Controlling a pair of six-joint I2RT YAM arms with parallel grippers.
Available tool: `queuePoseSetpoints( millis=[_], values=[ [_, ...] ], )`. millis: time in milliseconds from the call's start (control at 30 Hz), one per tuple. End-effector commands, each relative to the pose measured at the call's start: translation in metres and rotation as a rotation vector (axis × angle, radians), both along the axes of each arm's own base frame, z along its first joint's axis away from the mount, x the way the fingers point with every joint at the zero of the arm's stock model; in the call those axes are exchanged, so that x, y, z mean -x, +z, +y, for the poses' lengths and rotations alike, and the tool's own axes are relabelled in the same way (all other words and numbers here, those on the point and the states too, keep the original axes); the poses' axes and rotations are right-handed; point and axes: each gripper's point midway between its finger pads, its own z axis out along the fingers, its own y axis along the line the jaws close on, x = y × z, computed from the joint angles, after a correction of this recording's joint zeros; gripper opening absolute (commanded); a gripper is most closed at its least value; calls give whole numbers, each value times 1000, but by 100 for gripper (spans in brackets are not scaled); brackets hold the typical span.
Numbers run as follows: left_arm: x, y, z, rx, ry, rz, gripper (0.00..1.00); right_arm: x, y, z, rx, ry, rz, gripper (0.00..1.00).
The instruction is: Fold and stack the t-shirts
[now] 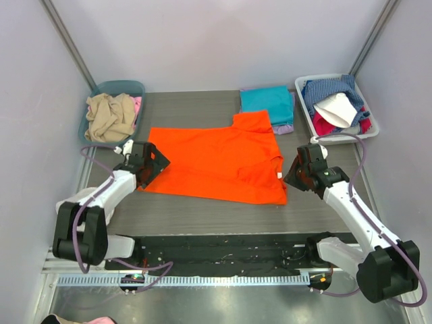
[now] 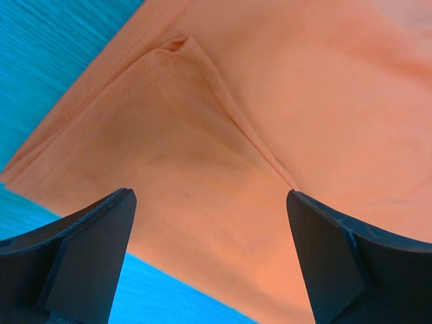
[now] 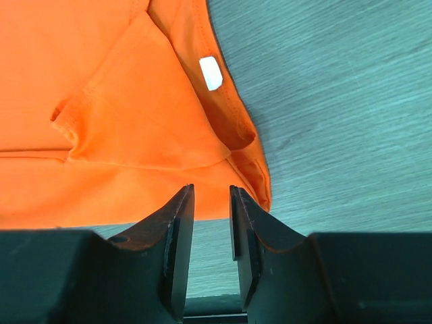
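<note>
The bright orange t-shirt [image 1: 219, 162] lies flat across the middle of the table, with a sleeve folded in over its right part and a white label [image 3: 210, 73] at the collar. A folded teal t-shirt [image 1: 266, 100] rests on a folded lavender one [image 1: 285, 127] at the back. My left gripper [image 1: 159, 162] hovers at the orange shirt's left edge, jaws wide open over the cloth [image 2: 209, 196], holding nothing. My right gripper [image 1: 291, 174] is at the shirt's right edge [image 3: 210, 190]. Its jaws stand a narrow gap apart, with the shirt's edge and bare table visible between them and nothing held.
A teal bin [image 1: 121, 88] with beige and pink clothes stands at the back left. A white bin [image 1: 305, 101] with blue, white and red clothes stands at the back right. Grey walls close in on both sides and behind.
</note>
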Motion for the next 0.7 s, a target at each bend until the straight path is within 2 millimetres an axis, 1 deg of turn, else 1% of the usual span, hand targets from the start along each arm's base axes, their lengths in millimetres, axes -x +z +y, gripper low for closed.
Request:
queuePoseSetpoints(
  millis=[0,67,133,167,200,233,267,367,400,467,500,567,667],
  values=[
    [18,15,2,-24,-37,-14,100,-21,18,7,-8,19,-48,35],
    [29,11,5,-28,-38,-13,100,-24,20,10,-17,29,-53,36],
    [38,9,6,-29,-40,-21,100,-28,24,19,-49,68,-76,36],
    [40,8,7,-28,-40,-22,100,-28,24,24,-61,101,-74,36],
    [41,9,6,-27,-41,-30,100,-34,26,27,-63,117,-90,36],
    [43,7,6,-29,-45,-30,100,-33,26,36,-92,163,-83,36],
    [42,11,6,-28,-49,-46,100,-32,23,46,-97,210,-71,36],
    [40,19,5,-38,-67,-67,100,-36,27,67,-104,301,-88,36],
    [40,20,5,-40,-69,-70,99,-34,32,82,-114,353,-101,36],
    [40,27,6,-50,-75,-80,99,-35,37,98,-126,402,-119,36],
    [40,28,7,-53,-76,-82,100,-33,38,112,-128,440,-118,36],
    [41,30,8,-61,-79,-80,100,-33,38,123,-125,468,-124,36],
    [41,30,9,-69,-78,-76,100,-36,31,134,-125,483,-115,36]
  ],
)
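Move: From the right hand, the tip of the folded sleeve on the orange t-shirt lies about 15 cm to the left, 4 cm ahead and 7 cm below. The t-shirt's white tag is some 8 cm ahead and 1 cm left, its near-right corner about 3 cm back and level sideways, both also 7 cm below. From the left hand, the near-left corner is roughly 7 cm back, 8 cm left and 3 cm below. Leftward, after easing a little forward, the right hand sweeps about 11 cm above the t-shirt towards the folded sleeve's tip, swinging some 25 degrees counter-clockwise, its fingers staying slightly open. The wide-open left hand hops up, then backs about 5 cm towards the near-left corner, dipping and rising slightly again. ##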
